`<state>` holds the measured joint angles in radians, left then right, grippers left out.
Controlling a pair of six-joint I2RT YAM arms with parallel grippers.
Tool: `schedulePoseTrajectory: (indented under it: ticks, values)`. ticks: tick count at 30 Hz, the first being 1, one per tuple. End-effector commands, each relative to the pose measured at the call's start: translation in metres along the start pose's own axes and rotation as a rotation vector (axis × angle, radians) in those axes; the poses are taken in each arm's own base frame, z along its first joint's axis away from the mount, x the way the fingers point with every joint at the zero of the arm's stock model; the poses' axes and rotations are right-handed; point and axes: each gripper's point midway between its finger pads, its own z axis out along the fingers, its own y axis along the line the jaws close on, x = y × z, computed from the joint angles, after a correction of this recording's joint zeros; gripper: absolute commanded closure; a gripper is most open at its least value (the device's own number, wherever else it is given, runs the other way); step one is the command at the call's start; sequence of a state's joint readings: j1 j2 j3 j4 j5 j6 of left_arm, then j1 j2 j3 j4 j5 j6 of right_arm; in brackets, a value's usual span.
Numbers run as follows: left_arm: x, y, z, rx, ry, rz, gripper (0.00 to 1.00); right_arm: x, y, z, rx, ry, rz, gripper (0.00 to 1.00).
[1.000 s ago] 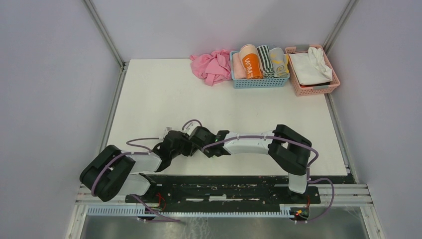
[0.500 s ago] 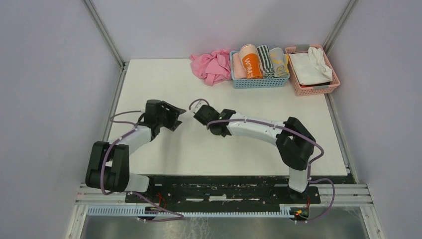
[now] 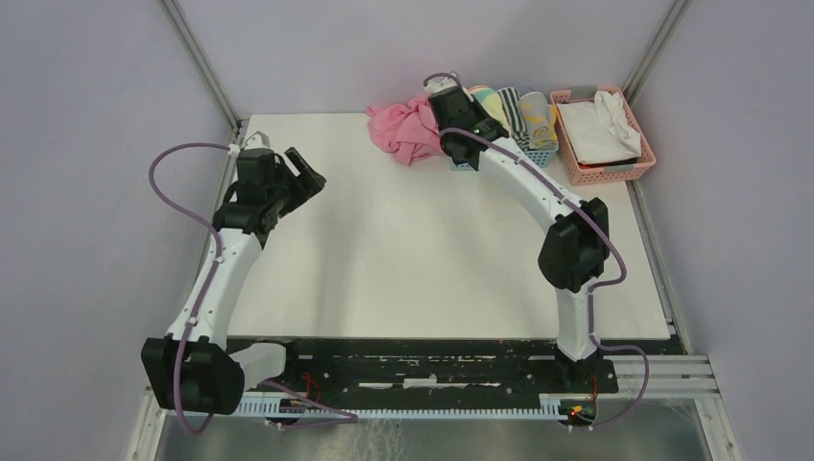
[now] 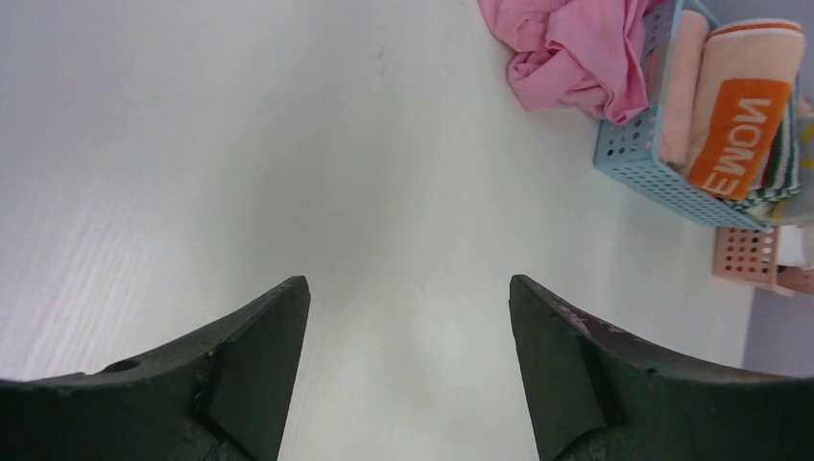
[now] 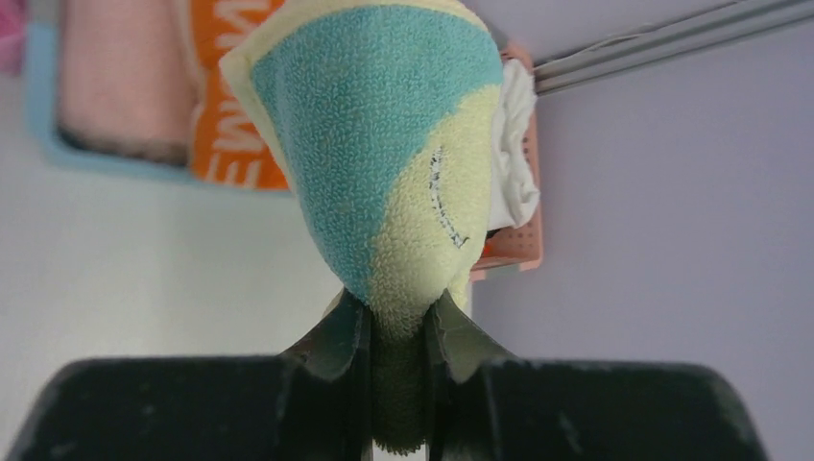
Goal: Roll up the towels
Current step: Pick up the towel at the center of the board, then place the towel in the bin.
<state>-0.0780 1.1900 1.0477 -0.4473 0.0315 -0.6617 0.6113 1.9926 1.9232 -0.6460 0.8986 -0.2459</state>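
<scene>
My right gripper (image 5: pixel 398 331) is shut on a pale yellow towel with a teal figure (image 5: pixel 384 144), bunched into a roll that sticks out ahead of the fingers. From the top view, that gripper (image 3: pixel 453 104) hangs over the left end of the blue basket (image 3: pixel 538 154) at the table's back, and the yellow towel (image 3: pixel 484 96) shows beside it. A light grey towel with yellow marks (image 3: pixel 539 117) lies rolled in the same basket. My left gripper (image 3: pixel 305 175) is open over the bare far-left tabletop, nothing between its fingers (image 4: pixel 259 346).
A plain pink cloth (image 3: pixel 408 125) lies crumpled left of the blue basket (image 4: pixel 643 163). The basket also holds rolled towels, one orange with white letters (image 4: pixel 744 134) and one striped (image 3: pixel 509 104). A pink basket (image 3: pixel 605 165) with white cloth (image 3: pixel 600 125) stands at the back right.
Both arms left the near middle of the table. The left swung out to the far left and opened. The right reached back over the blue basket with the yellow towel.
</scene>
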Motion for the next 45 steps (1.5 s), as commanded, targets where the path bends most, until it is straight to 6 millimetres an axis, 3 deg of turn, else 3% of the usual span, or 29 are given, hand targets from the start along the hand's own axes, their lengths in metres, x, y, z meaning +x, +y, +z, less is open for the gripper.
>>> schedulePoseTrajectory:
  ticks: [1,5,9,11,16,19,24,26,28,34,41,45]
  values:
    - [-0.011,0.027,-0.014,-0.113,-0.035,0.196,0.17,-0.011,-0.058,0.045,0.239,0.050,-0.012,1.00]
    - [0.002,0.036,-0.005,-0.127,0.010,0.216,0.17,-0.027,-0.074,0.082,0.284,0.031,0.028,1.00]
    - [0.007,0.039,0.000,-0.134,0.034,0.223,0.17,-0.029,-0.069,0.118,0.280,0.026,0.048,1.00]
    - [0.011,0.040,0.003,-0.135,0.053,0.220,0.17,-0.028,-0.060,0.133,0.260,0.025,0.043,1.00]
    - [0.018,0.042,0.008,-0.130,0.078,0.215,0.16,-0.024,-0.015,0.155,0.117,0.006,0.052,1.00]
    - [0.018,0.043,0.008,-0.135,0.078,0.216,0.16,-0.017,0.006,0.161,0.044,0.011,0.061,0.98]
    - [0.021,0.043,0.008,-0.126,0.084,0.215,0.16,-0.010,0.033,0.171,-0.043,0.014,0.097,0.86]
    - [0.020,0.043,0.007,-0.125,0.082,0.215,0.16,-0.006,0.037,0.175,-0.051,0.024,0.113,0.72]
    - [0.020,0.044,0.007,-0.132,0.078,0.211,0.16,-0.001,0.037,0.177,-0.054,0.036,0.122,0.59]
    - [0.021,0.046,0.006,-0.129,0.080,0.205,0.16,0.010,0.023,0.176,-0.116,0.069,0.239,0.54]
    - [0.020,0.045,0.003,-0.120,0.073,0.203,0.16,-0.010,0.004,0.152,-0.168,-0.004,0.293,0.37]
    - [0.019,0.045,0.003,-0.118,0.069,0.201,0.16,-0.020,-0.009,0.144,-0.159,-0.033,0.308,0.33]
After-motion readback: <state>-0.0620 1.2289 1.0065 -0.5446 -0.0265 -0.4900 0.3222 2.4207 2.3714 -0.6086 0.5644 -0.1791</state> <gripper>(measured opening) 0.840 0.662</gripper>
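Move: The rolled teal-and-yellow towel is already in the right fingers. Its place is over the striped towel in the blue basket, about 15 cm ahead, 6 cm right and 14 cm below the right hand. The orange-lettered towel lies about 5 cm left of the striped towel, the grey towel 5 cm right of it, and the pink cloth some 24 cm left of it and 3 cm nearer. From the left hand, the striped towel is roughly 26 cm ahead and 41 cm right. Carry the rolled towel forward about 14 cm over the blue basket, swinging right, then sink some 9 cm to lay it between the orange-lettered and grey towels. Open the right fingers wide there while rolling the left side of the hand up, and ease up a centimetre or so. Meanwhile let the empty, open left hand sink about 5 cm, away from the basket. ##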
